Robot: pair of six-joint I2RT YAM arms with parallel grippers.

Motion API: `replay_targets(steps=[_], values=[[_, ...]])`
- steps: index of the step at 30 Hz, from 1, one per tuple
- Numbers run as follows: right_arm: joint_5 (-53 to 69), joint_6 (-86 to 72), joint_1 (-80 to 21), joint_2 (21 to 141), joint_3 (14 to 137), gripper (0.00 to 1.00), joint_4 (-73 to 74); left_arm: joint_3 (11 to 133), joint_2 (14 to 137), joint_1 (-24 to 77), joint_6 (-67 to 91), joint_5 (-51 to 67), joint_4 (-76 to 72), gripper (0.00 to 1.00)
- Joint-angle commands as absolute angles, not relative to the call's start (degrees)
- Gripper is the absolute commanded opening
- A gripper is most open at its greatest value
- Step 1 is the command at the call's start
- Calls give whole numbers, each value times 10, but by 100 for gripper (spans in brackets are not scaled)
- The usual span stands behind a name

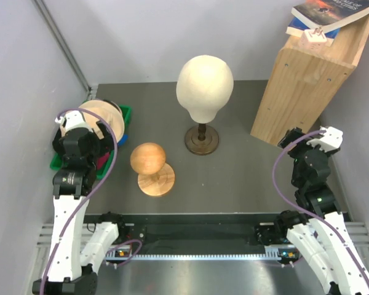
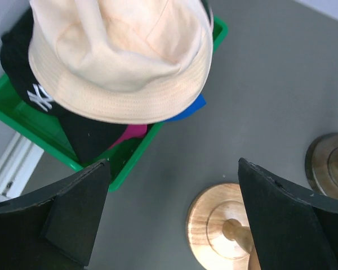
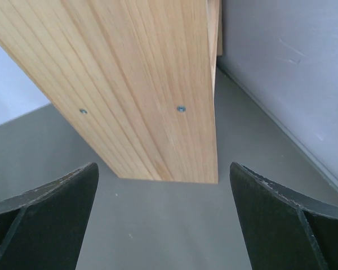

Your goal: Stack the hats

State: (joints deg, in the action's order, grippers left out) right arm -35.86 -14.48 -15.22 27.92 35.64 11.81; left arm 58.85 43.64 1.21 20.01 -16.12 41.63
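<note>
The hats lie piled in a green bin (image 2: 125, 166) at the table's left. A cream bucket hat (image 2: 121, 56) sits on top. Under it show a black cap with a white logo (image 2: 38, 97), a blue edge (image 2: 190, 111) and a strip of magenta (image 2: 133, 134). From above, the cream hat (image 1: 104, 117) covers most of the bin (image 1: 126, 114). My left gripper (image 1: 103, 147) hovers just right of the bin, open, with nothing between its fingers (image 2: 73, 214). My right gripper (image 1: 293, 150) is open and empty at the far right, facing the wooden box (image 3: 141, 84).
A small round wooden head form (image 1: 149, 158) on a disc base (image 2: 219, 219) stands near the left gripper. A tall cream head form (image 1: 204, 83) on a dark stand (image 2: 329, 166) is behind it. The wooden box (image 1: 307, 74) carries books (image 1: 329, 13).
</note>
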Motion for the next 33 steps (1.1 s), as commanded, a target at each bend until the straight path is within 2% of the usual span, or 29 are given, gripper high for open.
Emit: replay_targets(steps=[1, 2, 5, 8, 15, 21, 29, 33], values=[[-388, -158, -156, 282, 400, 100, 127, 621, 405, 11, 141, -128, 383, 99], [-390, -159, -156, 284, 409, 100, 134, 618, 398, 11, 119, -96, 372, 99], [-392, -154, -156, 285, 418, 99, 136, 611, 395, 11, 114, -112, 338, 99], [-389, -154, -156, 292, 434, 100, 144, 654, 452, 11, 106, -136, 342, 99], [-345, -180, -156, 308, 473, 100, 189, 815, 674, 10, 109, -288, 382, 99], [-287, -222, -156, 294, 473, 100, 223, 880, 765, 4, 114, -365, 401, 99], [-251, -234, -156, 305, 466, 100, 234, 838, 748, -132, 172, -313, 396, 99], [-232, -240, -156, 309, 454, 100, 222, 807, 745, -149, 188, -261, 384, 99]])
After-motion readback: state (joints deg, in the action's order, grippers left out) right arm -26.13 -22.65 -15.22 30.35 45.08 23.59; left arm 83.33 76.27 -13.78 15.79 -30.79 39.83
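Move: Beneath and beyond the left gripper lies the beige bucket hat in the green box, about 13 cm ahead, 3 cm left and some 17 cm below. Against its left side is the black NY cap, roughly 8 cm ahead and 13 cm left of the gripper. The round wooden stand is about 17 cm right of the gripper and 3 cm back. From the right hand, the hat lies about 13 cm ahead and some 75 cm left. Rising about 5 cm first, the open left hand reaches some 12 cm forward, sinks about 3 cm, then sweeps left to the hat's outer, wall side, drawing back a little; 13 cm left overall. It turns some 25 degrees counter-clockwise, left side rising, and tips slightly down. The right hand, also open, rises 4 cm, then drifts 3 cm left while sinking halfway back. ##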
